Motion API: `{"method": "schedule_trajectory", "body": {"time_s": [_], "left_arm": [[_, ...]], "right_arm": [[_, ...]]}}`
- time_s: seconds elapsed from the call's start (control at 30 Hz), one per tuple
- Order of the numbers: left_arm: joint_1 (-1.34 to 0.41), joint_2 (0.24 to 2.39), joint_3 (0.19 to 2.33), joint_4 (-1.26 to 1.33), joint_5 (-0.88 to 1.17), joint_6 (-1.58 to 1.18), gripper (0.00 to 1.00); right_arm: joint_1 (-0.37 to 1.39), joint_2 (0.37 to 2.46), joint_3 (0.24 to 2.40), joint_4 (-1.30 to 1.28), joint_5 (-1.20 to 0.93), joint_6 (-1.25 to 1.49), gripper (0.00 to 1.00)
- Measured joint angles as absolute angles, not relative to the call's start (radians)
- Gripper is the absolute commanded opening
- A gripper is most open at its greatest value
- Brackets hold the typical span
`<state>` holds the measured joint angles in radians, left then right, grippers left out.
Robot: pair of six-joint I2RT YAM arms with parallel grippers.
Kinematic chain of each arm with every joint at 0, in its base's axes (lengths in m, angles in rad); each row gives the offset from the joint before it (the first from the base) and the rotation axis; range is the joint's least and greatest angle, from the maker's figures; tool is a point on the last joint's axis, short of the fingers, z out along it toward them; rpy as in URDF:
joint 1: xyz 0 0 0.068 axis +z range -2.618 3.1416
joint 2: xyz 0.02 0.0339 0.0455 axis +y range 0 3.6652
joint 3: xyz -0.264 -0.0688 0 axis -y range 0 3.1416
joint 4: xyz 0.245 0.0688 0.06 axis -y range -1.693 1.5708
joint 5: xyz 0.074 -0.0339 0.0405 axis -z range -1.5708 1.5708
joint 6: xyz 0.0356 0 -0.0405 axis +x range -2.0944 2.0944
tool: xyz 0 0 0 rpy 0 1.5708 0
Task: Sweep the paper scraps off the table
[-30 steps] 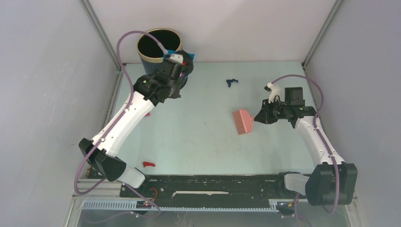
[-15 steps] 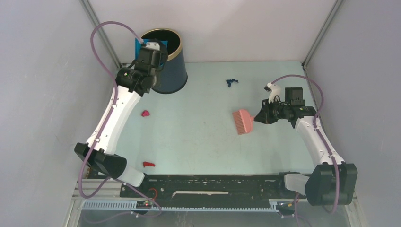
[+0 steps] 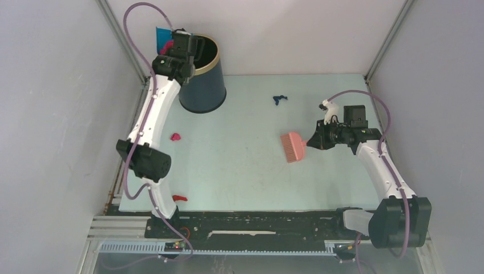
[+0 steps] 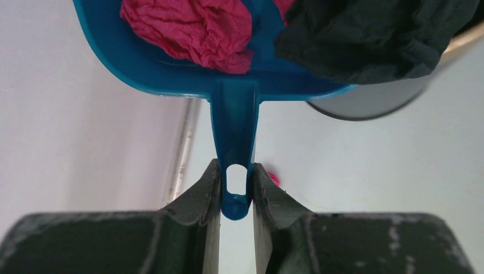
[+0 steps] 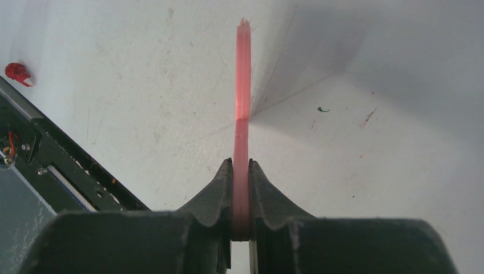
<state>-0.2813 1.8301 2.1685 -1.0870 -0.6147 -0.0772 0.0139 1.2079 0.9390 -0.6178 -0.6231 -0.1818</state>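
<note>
My left gripper (image 4: pixel 234 182) is shut on the handle of the blue dustpan (image 4: pixel 171 63), raised beside the rim of the dark bin (image 3: pixel 201 77) at the back left. Pink-red (image 4: pixel 191 28) and black (image 4: pixel 371 34) paper scraps lie in the pan. In the top view the pan (image 3: pixel 162 37) is left of the bin. My right gripper (image 5: pixel 241 171) is shut on the pink brush (image 5: pixel 243 85), held over the table's (image 3: pixel 245 171) right middle (image 3: pixel 293 146). Loose scraps lie on the table: pink (image 3: pixel 176 137), red (image 3: pixel 180 198), dark blue (image 3: pixel 279 99).
White walls and grey rails (image 3: pixel 122 43) enclose the table. The black base rail (image 3: pixel 257 224) runs along the near edge. The red scrap also shows in the right wrist view (image 5: pixel 17 72) near that rail.
My left arm has moved the raised dustpan from in front of the bin to its rim at the back left. The right arm and brush have not moved.
</note>
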Motion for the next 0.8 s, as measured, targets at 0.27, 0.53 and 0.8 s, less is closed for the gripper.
{"method": "schedule_trajectory", "body": {"time_s": [0.27, 0.53, 0.8], "left_arm": [[-0.278, 1.957, 2.141, -0.896, -0.986, 0.190, 0.00], [-0.279, 1.957, 1.872, -0.289, -1.292, 0.709, 0.00], [-0.279, 2.006, 1.769, 0.211, -1.398, 1.121, 0.00]], "right_arm": [[0.024, 1.208, 0.939, -0.617, -0.613, -0.193, 0.00], [0.052, 1.214, 0.939, -0.618, -0.594, -0.207, 0.00], [0.053, 1.218, 0.939, -0.619, -0.584, -0.217, 0.00]]}}
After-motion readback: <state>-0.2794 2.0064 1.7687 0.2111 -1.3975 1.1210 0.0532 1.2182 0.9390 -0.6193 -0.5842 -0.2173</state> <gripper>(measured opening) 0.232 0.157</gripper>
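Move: My left hand, about 33 cm up, holds the dustpan by its handle, loaded with pink and black scraps. The bin's mouth lies roughly 16 cm ahead of it, 7 cm to its right and 8 cm below. A pink scrap lies on the table some 32 cm below, level with the hand and 2 cm to its left. From my right hand, the bin's mouth is about 32 cm ahead, 47 cm left and 9 cm above. I tip the loaded dustpan over the bin: my left wrist rolls its left side up by some 50 degrees and swings about 20 degrees counter-clockwise, bringing the fingers from sloping down ahead to pointing nearly level and mostly left. Meanwhile the hand travels about 7 cm left and 4 cm forward at nearly the same height, easing to a stop with its grip on the handle kept. ##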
